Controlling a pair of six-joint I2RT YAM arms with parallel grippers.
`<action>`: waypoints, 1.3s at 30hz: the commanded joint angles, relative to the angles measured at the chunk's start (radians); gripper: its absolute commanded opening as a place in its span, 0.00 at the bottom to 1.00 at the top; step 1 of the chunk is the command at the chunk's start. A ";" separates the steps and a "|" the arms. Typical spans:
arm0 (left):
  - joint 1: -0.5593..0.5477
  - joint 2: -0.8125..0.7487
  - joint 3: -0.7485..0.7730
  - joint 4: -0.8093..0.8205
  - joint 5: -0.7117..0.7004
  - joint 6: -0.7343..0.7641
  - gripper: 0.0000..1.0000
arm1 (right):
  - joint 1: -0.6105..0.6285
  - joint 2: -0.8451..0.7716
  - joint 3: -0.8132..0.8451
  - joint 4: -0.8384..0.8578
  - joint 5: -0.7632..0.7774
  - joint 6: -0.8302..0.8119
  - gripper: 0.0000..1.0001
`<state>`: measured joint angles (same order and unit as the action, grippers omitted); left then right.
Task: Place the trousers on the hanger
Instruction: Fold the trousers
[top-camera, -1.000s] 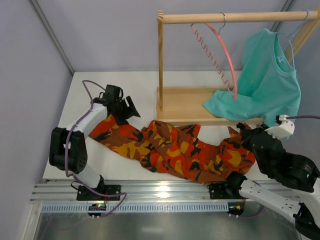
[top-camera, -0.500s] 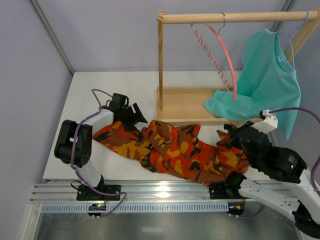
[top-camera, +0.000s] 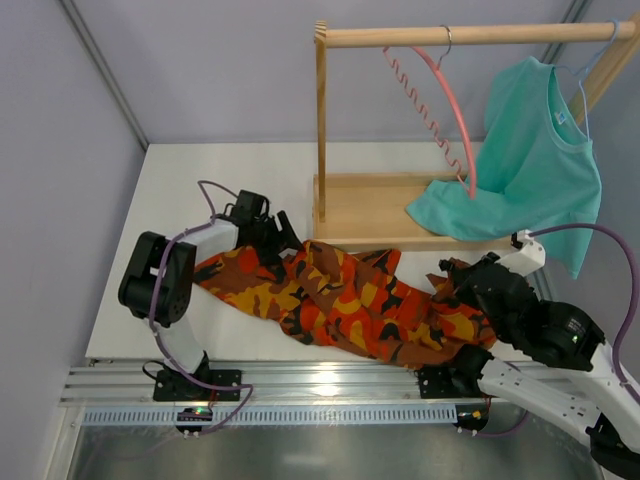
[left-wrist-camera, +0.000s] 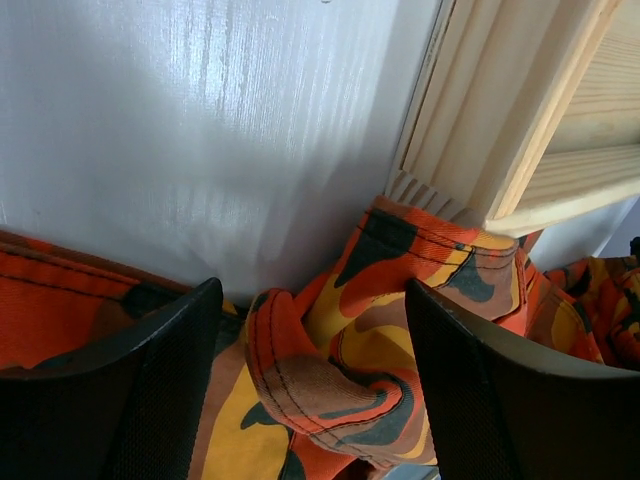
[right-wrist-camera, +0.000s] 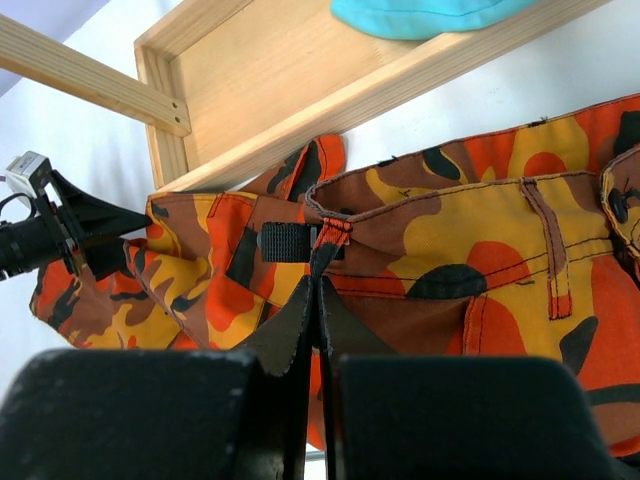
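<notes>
The camouflage trousers (top-camera: 350, 305) lie crumpled along the table's front, below the wooden rack. My left gripper (top-camera: 281, 243) is at their left end beside the rack's base corner. It stands open, its dark fingers (left-wrist-camera: 150, 390) straddling a raised fold of trouser cloth (left-wrist-camera: 330, 380) without pinching it. My right gripper (top-camera: 447, 275) is at the trousers' right end, shut (right-wrist-camera: 318, 290) on an orange loop of the waistband (right-wrist-camera: 470, 240). The pink hanger (top-camera: 455, 110) hangs by its hook from the rack's rail, with nothing on it.
The wooden rack has a tray-like base (top-camera: 375, 210), an upright post (top-camera: 321, 130) and a top rail (top-camera: 470, 35). A teal T-shirt (top-camera: 540, 150) on a light-blue hanger (top-camera: 585, 70) drapes onto the base's right side. Walls close in the table on the left and behind.
My left gripper has slid right along the trousers' edge to the rack base corner, still open. My right gripper has drawn the waistband a little leftward and stays shut.
</notes>
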<state>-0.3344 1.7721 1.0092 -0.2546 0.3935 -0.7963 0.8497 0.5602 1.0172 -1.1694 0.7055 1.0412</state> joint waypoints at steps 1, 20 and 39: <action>-0.024 -0.068 0.000 0.014 -0.020 0.022 0.74 | 0.002 -0.046 -0.022 0.036 -0.021 -0.020 0.04; -0.072 -0.108 0.020 -0.116 -0.208 0.135 0.26 | 0.002 -0.033 -0.045 0.197 -0.029 -0.153 0.04; -0.040 -0.580 0.366 -0.842 -1.076 0.214 0.00 | 0.000 0.282 0.288 -0.067 0.311 -0.084 0.04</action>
<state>-0.3744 1.0927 1.4849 -1.0000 -0.6529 -0.5903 0.8497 0.8295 1.2724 -1.1786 0.9001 0.9134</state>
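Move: The trousers' bunched fold lies almost between the open left fingers, about 2 cm back of that hand, 1 cm to its left and 1 cm below. The rack's front left corner stands about 6 cm to this hand's right and 1 cm ahead; the trousers' middle lies 11 cm back and 12 cm right. From the right hand, already gripping the strap end high up, the fold is some 12 cm ahead, 35 cm left and 22 cm down, and the rack's front rail 18 cm ahead, 5 cm left. Easing a couple of centimetres back, the left hand shuts its fingers on the fold, then sweeps it quickly up some 30 cm and left about 20 cm, the fingers swinging from steeply down to mostly forward. The right hand keeps its pinch, dips slightly back, then rises and reaches forward as the left lifts. ##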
